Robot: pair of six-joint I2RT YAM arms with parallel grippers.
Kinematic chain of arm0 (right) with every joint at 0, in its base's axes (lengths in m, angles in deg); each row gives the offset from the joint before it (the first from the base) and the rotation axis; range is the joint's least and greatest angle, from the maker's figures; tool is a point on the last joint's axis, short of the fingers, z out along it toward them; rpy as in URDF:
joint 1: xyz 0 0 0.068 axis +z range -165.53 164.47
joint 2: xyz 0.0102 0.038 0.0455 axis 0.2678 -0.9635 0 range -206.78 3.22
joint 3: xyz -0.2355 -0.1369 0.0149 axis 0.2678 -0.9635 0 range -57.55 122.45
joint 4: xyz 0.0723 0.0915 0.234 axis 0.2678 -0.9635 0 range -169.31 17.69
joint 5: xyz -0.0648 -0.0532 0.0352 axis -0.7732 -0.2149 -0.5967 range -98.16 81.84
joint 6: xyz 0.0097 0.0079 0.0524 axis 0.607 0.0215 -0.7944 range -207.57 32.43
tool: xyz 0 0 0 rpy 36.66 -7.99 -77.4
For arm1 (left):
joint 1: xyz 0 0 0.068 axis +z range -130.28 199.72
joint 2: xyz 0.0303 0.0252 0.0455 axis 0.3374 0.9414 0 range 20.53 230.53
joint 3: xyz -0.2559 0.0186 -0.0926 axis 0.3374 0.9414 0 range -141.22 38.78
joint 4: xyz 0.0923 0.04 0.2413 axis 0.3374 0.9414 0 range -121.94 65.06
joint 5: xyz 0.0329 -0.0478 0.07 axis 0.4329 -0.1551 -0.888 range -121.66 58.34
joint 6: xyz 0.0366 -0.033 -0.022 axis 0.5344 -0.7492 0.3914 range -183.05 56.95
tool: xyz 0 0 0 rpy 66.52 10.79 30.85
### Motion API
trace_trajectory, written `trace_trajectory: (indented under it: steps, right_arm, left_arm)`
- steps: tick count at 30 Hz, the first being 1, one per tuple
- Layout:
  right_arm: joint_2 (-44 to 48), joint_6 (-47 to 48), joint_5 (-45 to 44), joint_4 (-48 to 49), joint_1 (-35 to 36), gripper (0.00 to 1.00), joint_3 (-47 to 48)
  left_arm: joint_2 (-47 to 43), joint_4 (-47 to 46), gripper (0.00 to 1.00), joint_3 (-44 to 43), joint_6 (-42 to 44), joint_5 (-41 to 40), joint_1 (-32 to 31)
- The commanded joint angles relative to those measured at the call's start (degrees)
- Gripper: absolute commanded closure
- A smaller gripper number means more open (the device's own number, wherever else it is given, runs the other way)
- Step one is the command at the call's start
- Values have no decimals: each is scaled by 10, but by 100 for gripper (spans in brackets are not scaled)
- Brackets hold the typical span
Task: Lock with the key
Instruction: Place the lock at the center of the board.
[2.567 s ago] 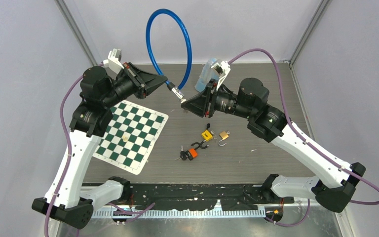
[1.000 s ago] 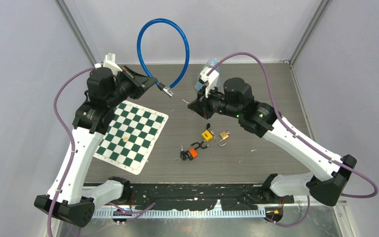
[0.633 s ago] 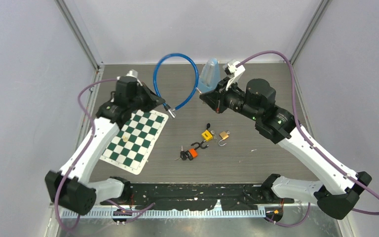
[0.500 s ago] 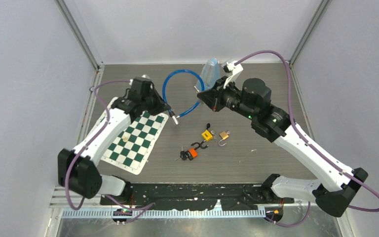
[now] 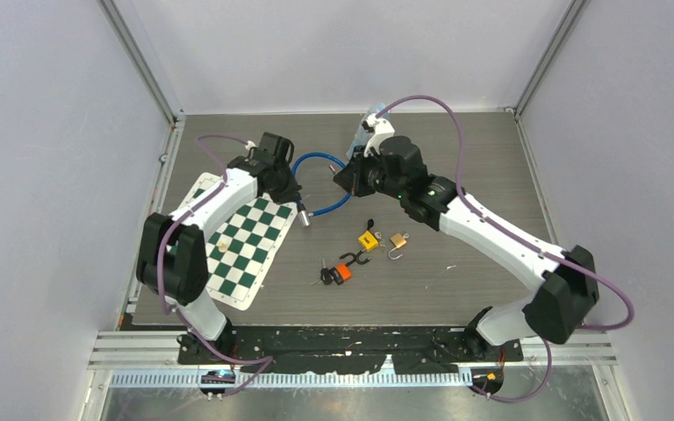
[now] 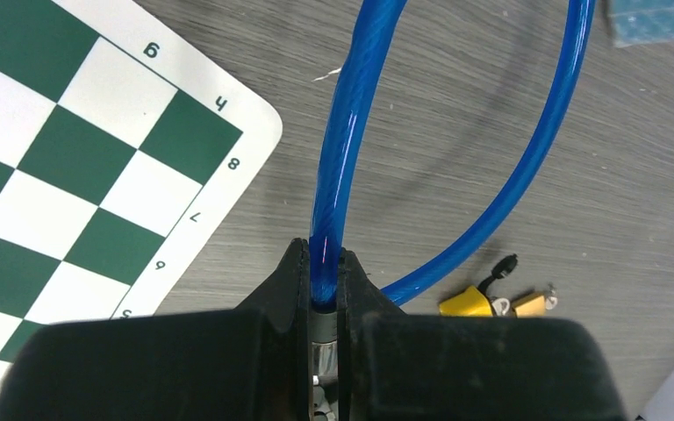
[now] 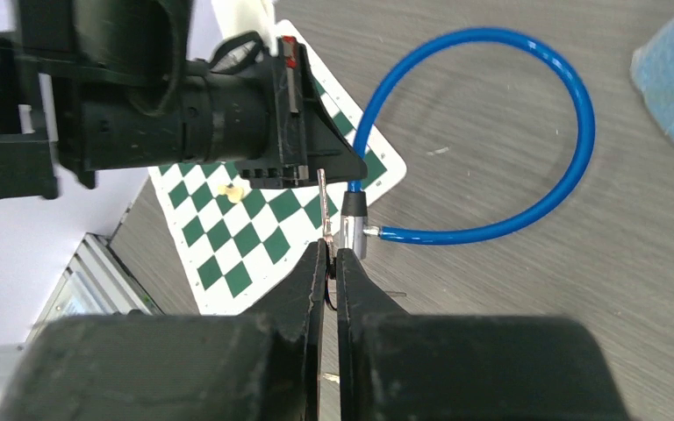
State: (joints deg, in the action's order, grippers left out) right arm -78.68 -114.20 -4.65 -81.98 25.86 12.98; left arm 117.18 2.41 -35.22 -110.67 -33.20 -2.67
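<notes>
The lock is a blue cable loop with a metal lock head at its end. My left gripper is shut on the cable just above that head, low over the table by the chessboard corner. A thin silver key sticks out of my shut right gripper. Its blade stands behind and to the right of the lock head and points toward the back left. I cannot tell whether the key touches the head. In the top view the right gripper sits a short way right of the left gripper.
A green-and-white chessboard mat lies at the left with a small pale piece on it. A yellow padlock, a brass padlock and an orange padlock with keys lie mid-table. A blue translucent object stands behind.
Both arms have come down from raised poses. The cable loop has dropped from upright in the air to low over the table. The right gripper stays near the lock head.
</notes>
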Motion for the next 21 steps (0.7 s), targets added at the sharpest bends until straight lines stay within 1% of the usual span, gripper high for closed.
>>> trace_trajectory:
  steps: [1,5,10,14,18,21]
  right_arm:
    - [-55,-37,-13,29,-5,95,33]
    - [-109,-47,-18,24,-10,95,56]
    - [-179,-67,-21,18,-17,95,85]
    - [-220,-71,-26,18,-19,95,104]
    - [-259,-70,-32,12,-21,95,131]
    - [-291,-69,-32,10,-21,95,149]
  left_arm:
    - [28,-2,100,-34,12,-12,5]
    - [54,7,100,-43,17,-8,9]
    - [71,19,80,-51,23,-9,12]
    - [69,27,60,-55,24,-10,18]
    - [52,34,49,-58,26,-15,24]
    - [26,41,48,-53,27,-19,27]
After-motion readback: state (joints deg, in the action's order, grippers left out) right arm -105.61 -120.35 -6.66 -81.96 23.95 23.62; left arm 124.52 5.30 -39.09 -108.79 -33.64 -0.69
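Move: The left gripper holds the blue cable lock just behind its black collar; the bare table spot for it lies some 8 cm below that hand, about 2 cm back and 1 cm right. From the same hand, the chessboard's middle is about 17 cm left and 4 back, the orange-tagged keys 8 cm right and 11 back. From the key-holding right hand, the spot is 23 cm below, 8 left and 2 ahead; the yellow padlock is level, 7 right, equally low. Lower the left gripper about 4.5 cm to lay the lock on the table, tipping it slightly back, and spread its fingers to about half open so they let go of the cable; then ease up roughly 1 cm, still close around it. Meanwhile bring the right gripper, still shut on the key, down some 14 cm and forward about 7, drifting left towards the lock and pitching down about 15 degrees. ##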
